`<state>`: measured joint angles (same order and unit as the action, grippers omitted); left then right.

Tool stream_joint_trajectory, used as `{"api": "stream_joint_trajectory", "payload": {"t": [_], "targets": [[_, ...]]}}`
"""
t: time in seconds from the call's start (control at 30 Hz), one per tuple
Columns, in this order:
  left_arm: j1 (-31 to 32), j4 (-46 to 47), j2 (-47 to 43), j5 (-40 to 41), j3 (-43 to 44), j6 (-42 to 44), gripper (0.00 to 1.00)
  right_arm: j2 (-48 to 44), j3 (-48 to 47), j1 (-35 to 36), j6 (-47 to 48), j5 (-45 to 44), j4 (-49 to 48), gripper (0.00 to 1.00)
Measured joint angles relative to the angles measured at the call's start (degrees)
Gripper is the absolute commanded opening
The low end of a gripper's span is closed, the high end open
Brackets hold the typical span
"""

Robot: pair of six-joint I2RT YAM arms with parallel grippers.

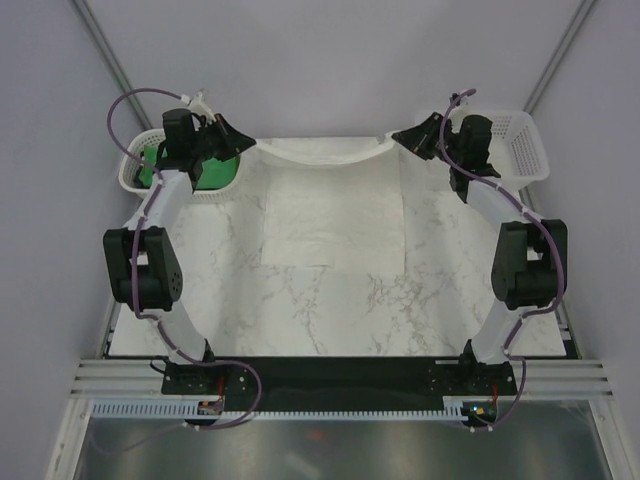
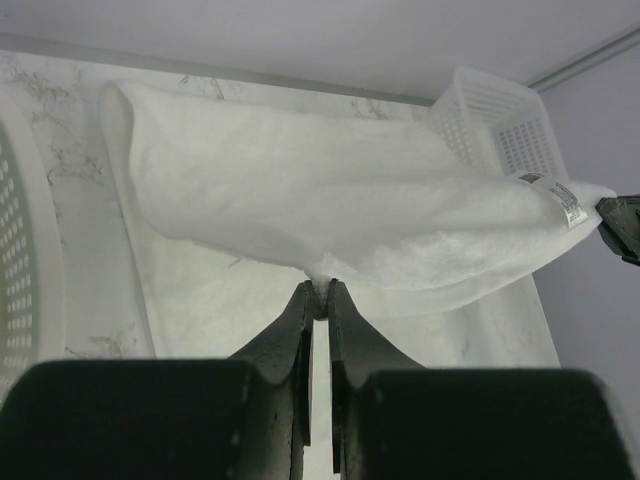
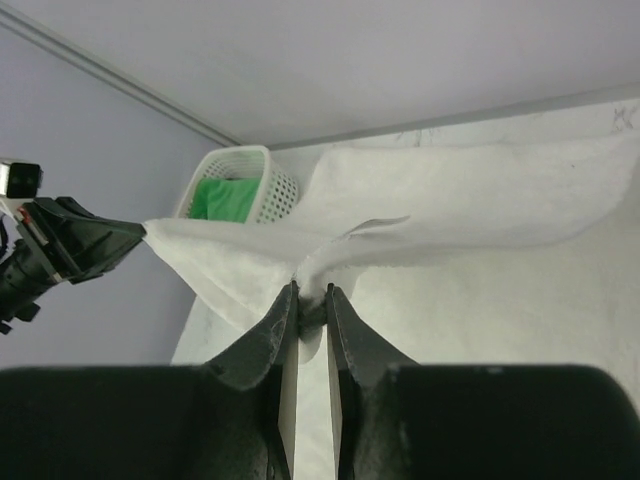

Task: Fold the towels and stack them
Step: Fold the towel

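A white towel (image 1: 330, 215) lies spread on the marble table, its far edge lifted and hanging in a sag between both grippers. My left gripper (image 1: 250, 145) pinches the far left corner; in the left wrist view the jaws (image 2: 320, 288) are shut on a tuft of white towel (image 2: 300, 190), whose small tag (image 2: 560, 200) shows near the other corner. My right gripper (image 1: 400, 138) holds the far right corner, shut on the cloth (image 3: 310, 298). A green towel (image 1: 150, 168) (image 3: 225, 195) sits bunched in the left basket.
A white mesh basket (image 1: 135, 175) stands at the far left behind the left arm. Another white basket (image 1: 520, 145) (image 2: 500, 120) stands at the far right. The back wall rises just beyond the lifted towel edge.
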<state>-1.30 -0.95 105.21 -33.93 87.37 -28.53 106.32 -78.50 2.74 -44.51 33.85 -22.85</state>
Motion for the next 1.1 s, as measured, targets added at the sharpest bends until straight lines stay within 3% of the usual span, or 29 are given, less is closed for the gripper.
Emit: {"api": "stream_joint_trajectory", "payload": {"t": [0.4,0.73,1.1], "targets": [[-0.1,-2.7,-12.7,-1.4,-18.5,2.0,0.02,-11.8,16.0,-0.9,11.7,1.4,17.9,0.00],[0.1,-3.6,-23.3,-2.3,-32.7,2.6,0.02,-20.9,28.3,-0.9,12.4,3.7,20.9,0.00],[0.2,-7.3,-24.6,-1.6,-36.4,2.6,0.02,-24.7,29.5,-0.9,10.4,3.9,22.3,0.00]]}}
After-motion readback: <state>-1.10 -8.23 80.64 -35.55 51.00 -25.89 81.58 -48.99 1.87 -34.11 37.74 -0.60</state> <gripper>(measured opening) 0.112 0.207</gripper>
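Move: From my left hand, the near-left corner of the white towel's lower layer lies about 17 cm back, straight behind, and some 23 cm below; from my right, the near-right corner is about 17 cm back and 3 cm right, equally low. The towel's far bend is roughly 15 cm ahead of both hands. The basket with the green towel stands 19 cm left and 7 cm ahead of my left hand; the empty basket 24 cm right and 9 cm ahead of my right. Keeping the white towel's top edge pinched at both ends, I draw both hands back together about 17 cm and down some 10 cm, bringing that edge over the lower layer towards its near edge. Both hands tip down about 20 degrees; my right goes low sooner and levels off, while my left keeps sinking. ##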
